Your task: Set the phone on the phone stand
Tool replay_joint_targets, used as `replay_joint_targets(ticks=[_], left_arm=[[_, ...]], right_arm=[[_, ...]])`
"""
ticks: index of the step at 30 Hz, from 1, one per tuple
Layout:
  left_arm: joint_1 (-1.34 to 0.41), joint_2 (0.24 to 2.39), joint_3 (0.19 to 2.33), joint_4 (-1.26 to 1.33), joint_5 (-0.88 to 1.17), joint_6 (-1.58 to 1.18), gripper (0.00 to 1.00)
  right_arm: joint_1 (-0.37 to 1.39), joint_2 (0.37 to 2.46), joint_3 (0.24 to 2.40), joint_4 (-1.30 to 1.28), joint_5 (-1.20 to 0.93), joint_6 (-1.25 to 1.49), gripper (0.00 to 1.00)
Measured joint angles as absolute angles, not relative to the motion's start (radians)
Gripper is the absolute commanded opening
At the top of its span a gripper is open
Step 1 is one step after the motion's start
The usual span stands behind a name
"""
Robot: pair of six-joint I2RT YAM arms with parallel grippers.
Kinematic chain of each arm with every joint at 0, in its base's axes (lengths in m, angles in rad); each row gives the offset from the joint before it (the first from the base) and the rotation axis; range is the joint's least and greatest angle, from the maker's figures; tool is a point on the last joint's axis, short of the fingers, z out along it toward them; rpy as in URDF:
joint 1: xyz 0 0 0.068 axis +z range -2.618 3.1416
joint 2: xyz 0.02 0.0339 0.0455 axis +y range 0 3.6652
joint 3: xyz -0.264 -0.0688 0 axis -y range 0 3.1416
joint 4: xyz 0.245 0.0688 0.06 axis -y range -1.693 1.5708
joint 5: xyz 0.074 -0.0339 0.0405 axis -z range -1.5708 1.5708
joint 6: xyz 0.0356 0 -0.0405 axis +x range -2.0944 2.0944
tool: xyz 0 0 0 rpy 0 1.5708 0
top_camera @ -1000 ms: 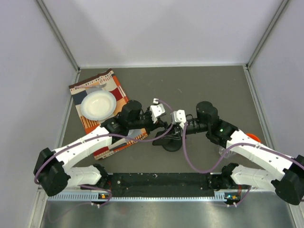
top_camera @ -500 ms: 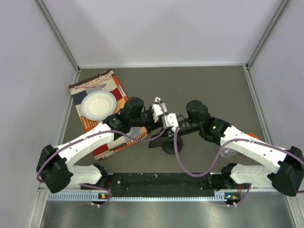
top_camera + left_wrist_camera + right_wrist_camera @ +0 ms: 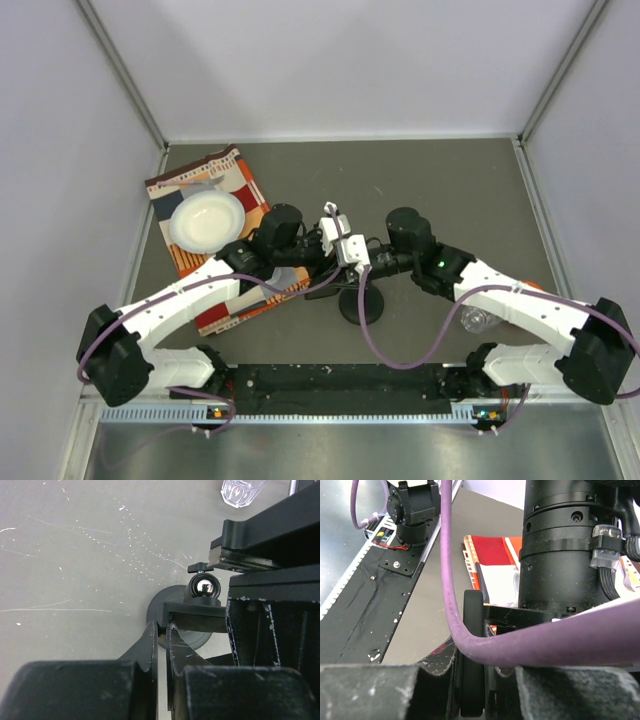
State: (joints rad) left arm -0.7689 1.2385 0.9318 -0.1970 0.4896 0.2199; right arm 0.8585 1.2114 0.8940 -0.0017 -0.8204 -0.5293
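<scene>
The phone stand point(image 3: 360, 304) stands in the middle of the table, its disc base, post and shiny ball head point(image 3: 202, 587) showing. The phone point(image 3: 472, 655) is a black slab seen edge-on, upright between my right gripper's point(image 3: 477, 649) fingers. In the left wrist view the phone point(image 3: 197, 619) lies as a dark bar just below the ball head. My left gripper point(image 3: 161, 630) is almost closed, pinching the phone's near end. In the top view the left gripper point(image 3: 332, 272) and right gripper point(image 3: 362, 272) meet just above the stand, hiding the phone.
An orange-checked cloth point(image 3: 215, 240) with a white bowl point(image 3: 207, 220) lies at the left rear. A clear glass point(image 3: 478, 320) lies by my right arm and shows in the left wrist view point(image 3: 241, 491). Purple cables loop over the stand.
My right gripper has moved left to meet the left gripper over the stand. The dark slab is still between the grippers.
</scene>
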Motion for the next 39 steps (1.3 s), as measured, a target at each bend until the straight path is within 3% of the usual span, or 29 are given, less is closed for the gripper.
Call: replay_joint_targets(ticks=[24, 39], left_arm=[[-0.773, 1.233, 0.932, -0.219, 0.495, 0.172, 0.0], [-0.863, 1.163, 0.884, -0.192, 0.221, -0.002, 0.0]], right_arm=[[0.761, 1.147, 0.867, -0.038, -0.854, -0.42, 0.0], [0.824, 1.015, 0.867, -0.2, -0.546, -0.205, 0.0]])
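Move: The right hand already holds the phone by its right edge. The phone stand's clamp lies about 6 cm to this hand's right, 3 cm ahead and 4 cm below. The left fingers already pinch the clamp's far end, its middle some 3 cm back from them, straight behind and about level. The stand's round base lies about 5 cm back, 3 cm right and 19 cm below the left hand; the blue mug about 17 cm left, 5 cm ahead and 17 cm below it. Keep the phone pinched in the right gripper and draw it about 5 cm to the right, slightly forward, towards the stand's clamp. In the second half, turn it some 20 degrees clockwise and roll its top forward. Hold the clamp end with the left gripper almost in place, swinging that wrist about 15 degrees counter-clockwise late on. ##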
